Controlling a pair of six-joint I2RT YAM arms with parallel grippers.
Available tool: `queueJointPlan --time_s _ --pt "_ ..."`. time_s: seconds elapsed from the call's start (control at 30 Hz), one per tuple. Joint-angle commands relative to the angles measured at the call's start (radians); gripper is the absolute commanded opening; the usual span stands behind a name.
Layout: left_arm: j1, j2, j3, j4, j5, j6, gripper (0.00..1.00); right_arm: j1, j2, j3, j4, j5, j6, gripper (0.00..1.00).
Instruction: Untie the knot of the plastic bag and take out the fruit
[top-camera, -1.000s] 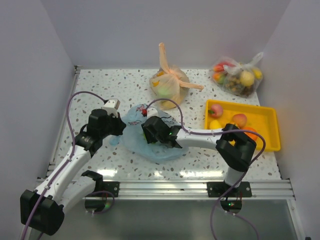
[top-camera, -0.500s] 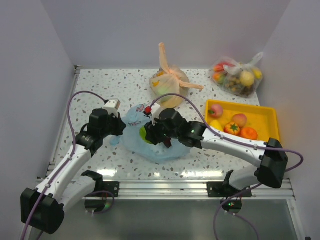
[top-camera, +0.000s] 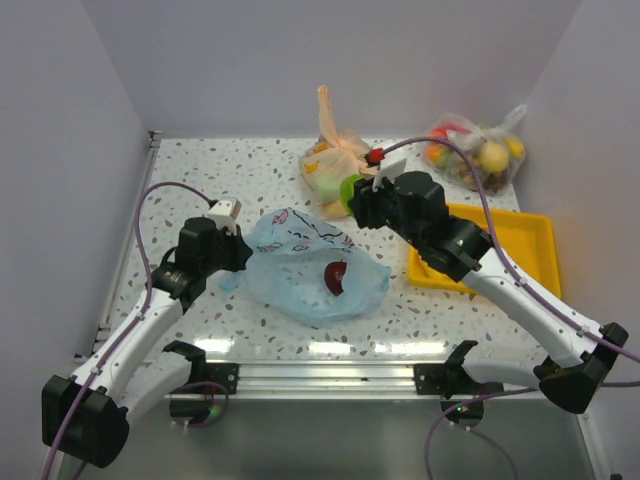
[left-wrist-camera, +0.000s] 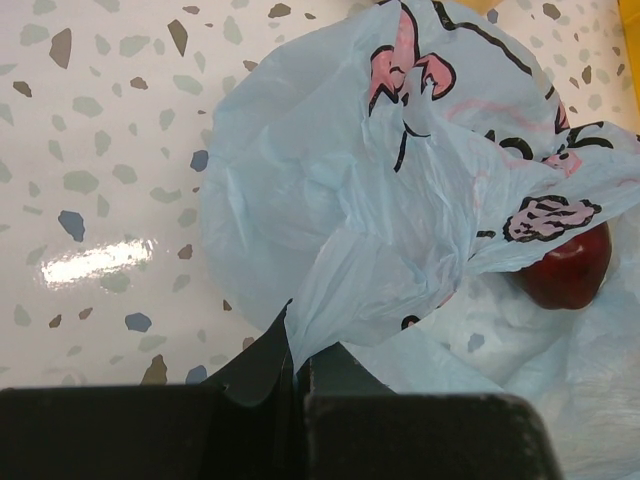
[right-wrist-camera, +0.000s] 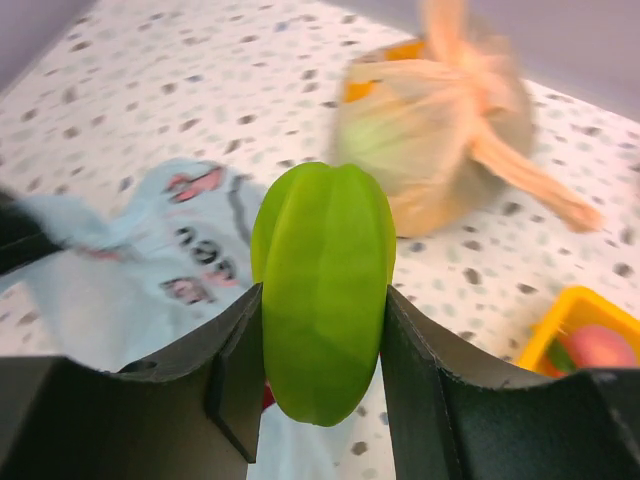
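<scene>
The light blue plastic bag (top-camera: 305, 265) with pink prints lies open on the table; it also fills the left wrist view (left-wrist-camera: 400, 210). A dark red apple (top-camera: 336, 277) lies in its mouth, also seen in the left wrist view (left-wrist-camera: 568, 266). My left gripper (top-camera: 240, 255) is shut on the bag's left edge (left-wrist-camera: 300, 345). My right gripper (top-camera: 352, 195) is shut on a green ridged fruit (right-wrist-camera: 323, 285), held in the air behind the bag, near the orange bag. No knot shows in the blue bag.
An orange bag (top-camera: 338, 165) with tied handles stands at the back centre. A clear bag of fruit (top-camera: 475, 150) lies at the back right. A yellow tray (top-camera: 525, 240) on the right is partly hidden by my right arm. Walls close the table's left, back and right.
My right gripper has come out of the blue bag with the green fruit and swung up and right towards the tray. The left gripper has kept its hold. The apple now shows.
</scene>
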Motion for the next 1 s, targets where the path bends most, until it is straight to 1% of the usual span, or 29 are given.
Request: queueJointPlan --time_s 0.0,0.03,0.07,0.13,0.17,0.23,0.27,0.3,0.33,0.37,0.4,0.43,0.47,0.53,0.57,0.67,0.7,0.8,0.83,0.87,0.9,0.93,0.97 --pt "0.007 -0.007 -0.004 0.028 -0.005 0.014 0.00 -0.111 -0.028 -0.001 -0.035 0.183 0.027 0.03" --pt "0.005 -0.005 -0.004 0.031 -0.005 0.014 0.00 -0.143 -0.033 -0.011 -0.034 0.228 0.053 0.03" --pt "0.007 -0.005 -0.002 0.031 -0.003 0.014 0.00 -0.213 -0.034 -0.034 -0.034 0.237 0.068 0.03" --pt "0.007 -0.003 -0.002 0.031 -0.002 0.014 0.00 -0.292 -0.037 -0.064 -0.026 0.231 0.122 0.03" --pt "0.005 -0.003 -0.002 0.031 -0.001 0.014 0.00 -0.371 -0.037 -0.102 -0.009 0.213 0.139 0.03" --pt "0.007 -0.003 -0.004 0.029 -0.001 0.014 0.00 -0.450 -0.028 -0.136 0.008 0.159 0.192 0.04" --pt "0.007 -0.003 -0.004 0.031 0.000 0.012 0.00 -0.529 -0.020 -0.167 0.021 0.138 0.211 0.04" --pt "0.007 -0.003 -0.004 0.031 0.000 0.014 0.00 -0.568 -0.013 -0.181 0.028 0.118 0.250 0.05" --pt "0.007 -0.002 -0.004 0.031 0.000 0.014 0.00 -0.603 -0.004 -0.192 0.032 0.093 0.271 0.06" --pt "0.007 -0.002 -0.004 0.031 0.000 0.015 0.00 -0.669 0.018 -0.213 0.040 0.055 0.291 0.09" --pt "0.007 -0.002 -0.004 0.031 0.002 0.015 0.00 -0.699 0.030 -0.224 0.046 0.032 0.330 0.11" --pt "0.005 0.000 -0.002 0.031 0.000 0.015 0.00 -0.754 0.041 -0.238 0.058 0.006 0.346 0.12" --pt "0.005 0.001 -0.002 0.031 0.000 0.015 0.00 -0.777 0.068 -0.261 0.080 -0.042 0.364 0.13" --pt "0.007 0.004 -0.002 0.029 0.000 0.017 0.00 -0.805 0.096 -0.278 0.093 -0.057 0.401 0.16" --pt "0.007 0.006 -0.002 0.029 0.000 0.017 0.00 -0.846 0.113 -0.290 0.103 -0.060 0.412 0.17" --pt "0.007 0.009 -0.002 0.031 0.000 0.017 0.00 -0.878 0.165 -0.301 0.118 -0.068 0.430 0.28" --pt "0.005 0.010 -0.001 0.031 0.000 0.017 0.00 -0.883 0.188 -0.299 0.120 -0.067 0.426 0.38" --pt "0.005 0.010 -0.002 0.031 0.002 0.017 0.00 -0.898 0.216 -0.287 0.098 -0.065 0.418 0.60" --pt "0.007 0.013 -0.002 0.031 0.002 0.017 0.00 -0.900 0.219 -0.285 0.092 -0.063 0.418 0.74" --pt "0.007 0.013 -0.002 0.029 0.002 0.017 0.00 -0.900 0.219 -0.279 0.080 -0.065 0.414 0.80" --pt "0.005 0.013 -0.002 0.032 0.002 0.017 0.00 -0.900 0.216 -0.279 0.074 -0.067 0.410 0.84" --pt "0.005 0.015 -0.002 0.032 0.002 0.017 0.00 -0.901 0.213 -0.276 0.066 -0.067 0.407 0.92" --pt "0.005 0.016 -0.002 0.032 0.002 0.017 0.00 -0.900 0.207 -0.275 0.058 -0.070 0.404 0.95"
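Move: The green star fruit is already in my right hand; its free spot in the yellow tray lies about 29 cm to the right, 9 cm ahead and 26 cm below. Around that spot, the near-corner peach is some 5 cm left and 3 cm farther out, the yellow mango about 5 cm left and 6 cm nearer, and the second peach some 8 cm right, level with it. From my left hand the spot is about 55 cm right, 14 cm ahead, 8 cm down. I swing the held star fruit fast to the right, away from over the blue bag, about 29 cm and a little forward. From partway across I sink some 20 cm towards the tray, turning the wrist clockwise about 60 degrees and tipping the fingers down. Over the gap beside the peach and mango I stop and open wide, letting go, while my left hand keeps pinching the bag's edge. ##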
